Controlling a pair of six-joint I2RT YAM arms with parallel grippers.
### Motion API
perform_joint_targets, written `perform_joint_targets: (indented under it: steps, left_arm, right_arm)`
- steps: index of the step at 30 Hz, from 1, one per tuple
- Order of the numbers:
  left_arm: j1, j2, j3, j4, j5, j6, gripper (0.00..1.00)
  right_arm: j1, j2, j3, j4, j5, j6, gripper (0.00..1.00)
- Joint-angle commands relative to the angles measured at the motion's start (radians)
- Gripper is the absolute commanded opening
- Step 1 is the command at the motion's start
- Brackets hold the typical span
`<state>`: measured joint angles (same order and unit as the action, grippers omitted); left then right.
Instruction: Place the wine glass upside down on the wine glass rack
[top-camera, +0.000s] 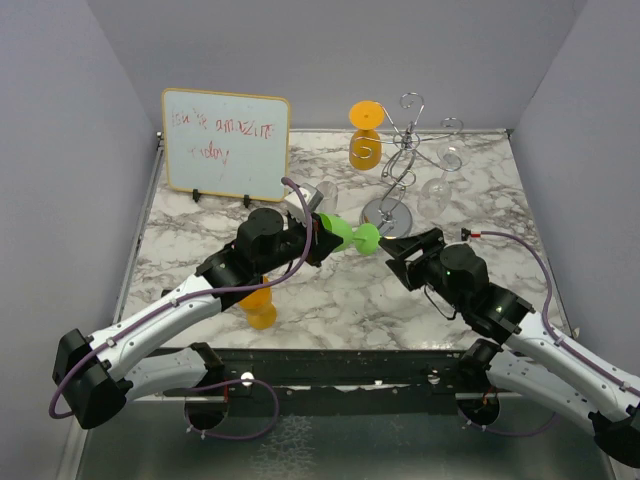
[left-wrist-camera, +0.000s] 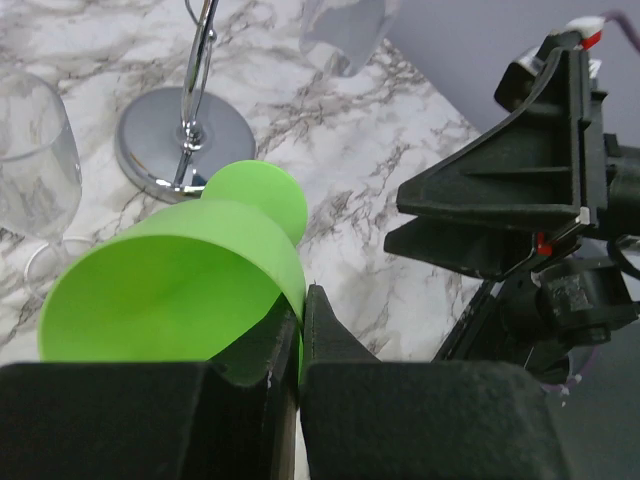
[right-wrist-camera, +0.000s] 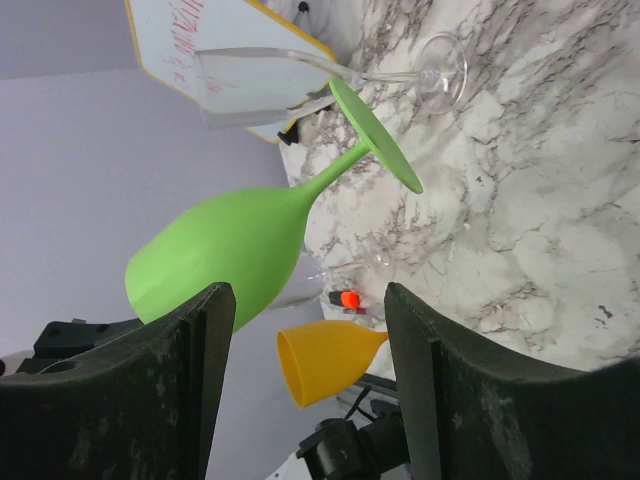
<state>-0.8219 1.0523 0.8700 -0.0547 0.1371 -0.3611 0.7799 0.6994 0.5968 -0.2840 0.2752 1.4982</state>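
Observation:
The green wine glass (top-camera: 350, 236) hangs level above the table, its foot (right-wrist-camera: 375, 135) pointing to the right. My left gripper (top-camera: 318, 240) is shut on the rim of its bowl (left-wrist-camera: 180, 290), one finger inside and one outside. Just beyond the foot, my right gripper (top-camera: 400, 244) stands open and holds nothing; in the right wrist view the green bowl (right-wrist-camera: 235, 250) lies ahead of its left finger (right-wrist-camera: 200, 340). The wine glass rack (top-camera: 405, 150), silver wire on a round chrome base (left-wrist-camera: 185, 140), stands just behind the green glass.
An orange glass (top-camera: 365, 135) is upside down at the rack's left, and a clear glass is at its right. Another orange glass (top-camera: 260, 312) is beside the left arm. A clear glass (top-camera: 318, 196) stands near the whiteboard (top-camera: 225, 145).

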Motion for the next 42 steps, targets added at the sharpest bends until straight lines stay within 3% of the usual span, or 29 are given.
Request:
perform_joint_targets:
  steps: [1,25,42]
  left_arm:
    - [-0.025,-0.014,-0.035,0.248,-0.049,-0.013,0.0]
    - [-0.136,-0.035,-0.148,0.457,-0.036,0.051,0.0]
    - [-0.157,-0.06,-0.189,0.504,-0.007,0.06,0.0]
  right_arm:
    - [0.005,0.01,-0.004,0.144,0.018,0.079,0.65]
    - [0.005,0.074,-0.043,0.195,0.159,0.295,0.44]
    - [0.005,0.161,-0.046,0.258,0.107,0.419,0.35]
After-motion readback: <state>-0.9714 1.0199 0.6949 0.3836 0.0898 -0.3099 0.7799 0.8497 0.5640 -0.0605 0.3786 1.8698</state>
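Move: The left hand already has the green wine glass by its rim, foot end pointing away to the right. The stem the right hand will take lies about 7 cm to its left, 5 cm ahead and a little lower; from the left hand it is some 7 cm right, 3 cm ahead and 5 cm down. The rack's round base stands on the table roughly 15 cm ahead of the right hand and 5 cm to its right; a clear glass stands about 12 cm straight ahead of the left hand. Keeping its pinch on the green glass's rim, the left hand brings the stem between the right fingers, going about 5 cm right, back and up while tilting its fingertips upward some 15 degrees. The right hand reaches about 4 cm forward to meet the stem just under the foot, rolling and turning clockwise, its wide-open fingers closing to roughly half that gap. ##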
